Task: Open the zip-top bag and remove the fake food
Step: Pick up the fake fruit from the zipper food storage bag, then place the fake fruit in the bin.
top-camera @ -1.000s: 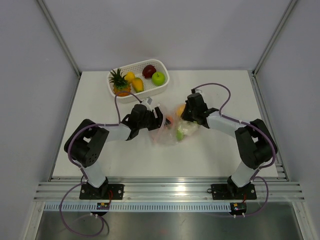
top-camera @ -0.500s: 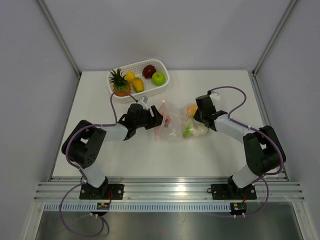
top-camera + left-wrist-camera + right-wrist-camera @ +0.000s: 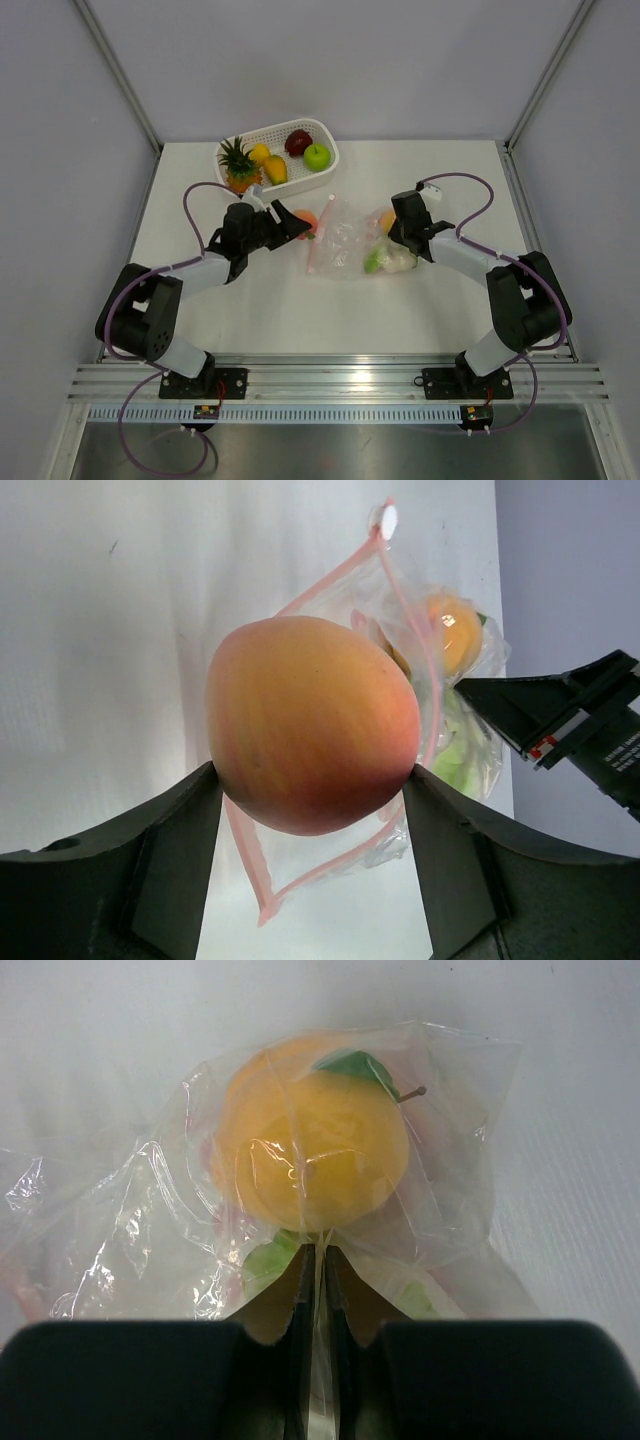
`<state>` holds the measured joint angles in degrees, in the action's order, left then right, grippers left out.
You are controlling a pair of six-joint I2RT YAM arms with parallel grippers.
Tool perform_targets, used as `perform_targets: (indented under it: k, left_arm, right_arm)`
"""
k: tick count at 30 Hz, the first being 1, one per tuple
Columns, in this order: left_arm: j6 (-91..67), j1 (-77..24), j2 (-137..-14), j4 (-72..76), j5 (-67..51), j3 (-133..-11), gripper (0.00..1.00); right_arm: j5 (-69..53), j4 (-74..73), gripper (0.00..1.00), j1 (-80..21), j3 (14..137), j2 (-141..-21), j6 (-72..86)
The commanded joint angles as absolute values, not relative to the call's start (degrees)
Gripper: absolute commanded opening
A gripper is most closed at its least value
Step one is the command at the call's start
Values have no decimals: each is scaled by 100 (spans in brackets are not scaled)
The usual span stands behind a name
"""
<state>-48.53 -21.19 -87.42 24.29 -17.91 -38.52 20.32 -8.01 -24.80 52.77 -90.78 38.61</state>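
My left gripper (image 3: 298, 222) grips an orange-red peach-like fake fruit (image 3: 310, 738), held left of the bag and above the table. The clear zip-top bag (image 3: 345, 238) lies in the middle with its pink zip strip (image 3: 319, 232) open toward the left; its mouth (image 3: 330, 810) gapes in the left wrist view. Inside it are an orange (image 3: 312, 1155) with a green leaf, a green piece (image 3: 372, 264) and a white piece (image 3: 398, 262). My right gripper (image 3: 318, 1260) is shut on a fold of the bag's plastic just below the orange, at the bag's right end (image 3: 400, 238).
A white perforated basket (image 3: 325, 170) stands at the back left with a pineapple (image 3: 240, 166), yellow pieces (image 3: 270, 164), a dark red piece (image 3: 298, 141) and a green apple (image 3: 317, 156). Grey walls enclose the table on three sides.
My left gripper has pulled back to the left, out of the bag, with the peach-like fruit in it. The right gripper has drawn the bag to the right, and the bag now lies stretched out.
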Motion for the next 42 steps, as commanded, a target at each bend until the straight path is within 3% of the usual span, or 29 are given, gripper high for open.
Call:
perform_targets:
  k: [1, 9, 23, 36, 42]
  left_arm:
    - [-4957, -1934, -8411, 2584, -1907, -3744, 63]
    - [-5274, -1644, -8429, 2348, -1715, -4200, 63]
    - [-4605, -1345, -9509, 607, -484, -7047, 63]
    - [-4474, -1160, -10828, 870, -325, -8130, 64]
    - [-4509, -1125, -10951, 870, -316, -8086, 77]
  right_arm:
    - [2127, -914, 15, -2487, 5344, -8921, 3779]
    - [1890, -844, 13, -2487, 5344, -8965, 3744]
    - [1696, -747, 13, -2487, 5309, -8973, 3683]
    - [1468, -720, 13, -2496, 5353, -8912, 3683]
    - [1476, -712, 13, -2496, 5344, -8886, 3674]
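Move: Ahead and to the left of the left hand, which already holds the peach clear of the bag, lies the white basket, its middle about 18 cm forward, 8 cm left and some 6 cm lower. Inside it the papaya is about 16 cm ahead and 9 left, the green apple 20 ahead and 4 right, the dark red fruit 24 ahead and 2 left. From the right hand the basket is roughly 22 cm ahead, 34 left and slightly lower. Carrying the peach away from the bag, the left hand first edges left about 3 cm, then sweeps forward some 18 cm and further left in a high arc over the basket's near rim, turning about 20 degrees counter-clockwise, and sinks some 7 cm towards the gap between papaya and green apple; the fingers just begin to ease. The right hand keeps its pinch on the bag, drifting slightly left. ##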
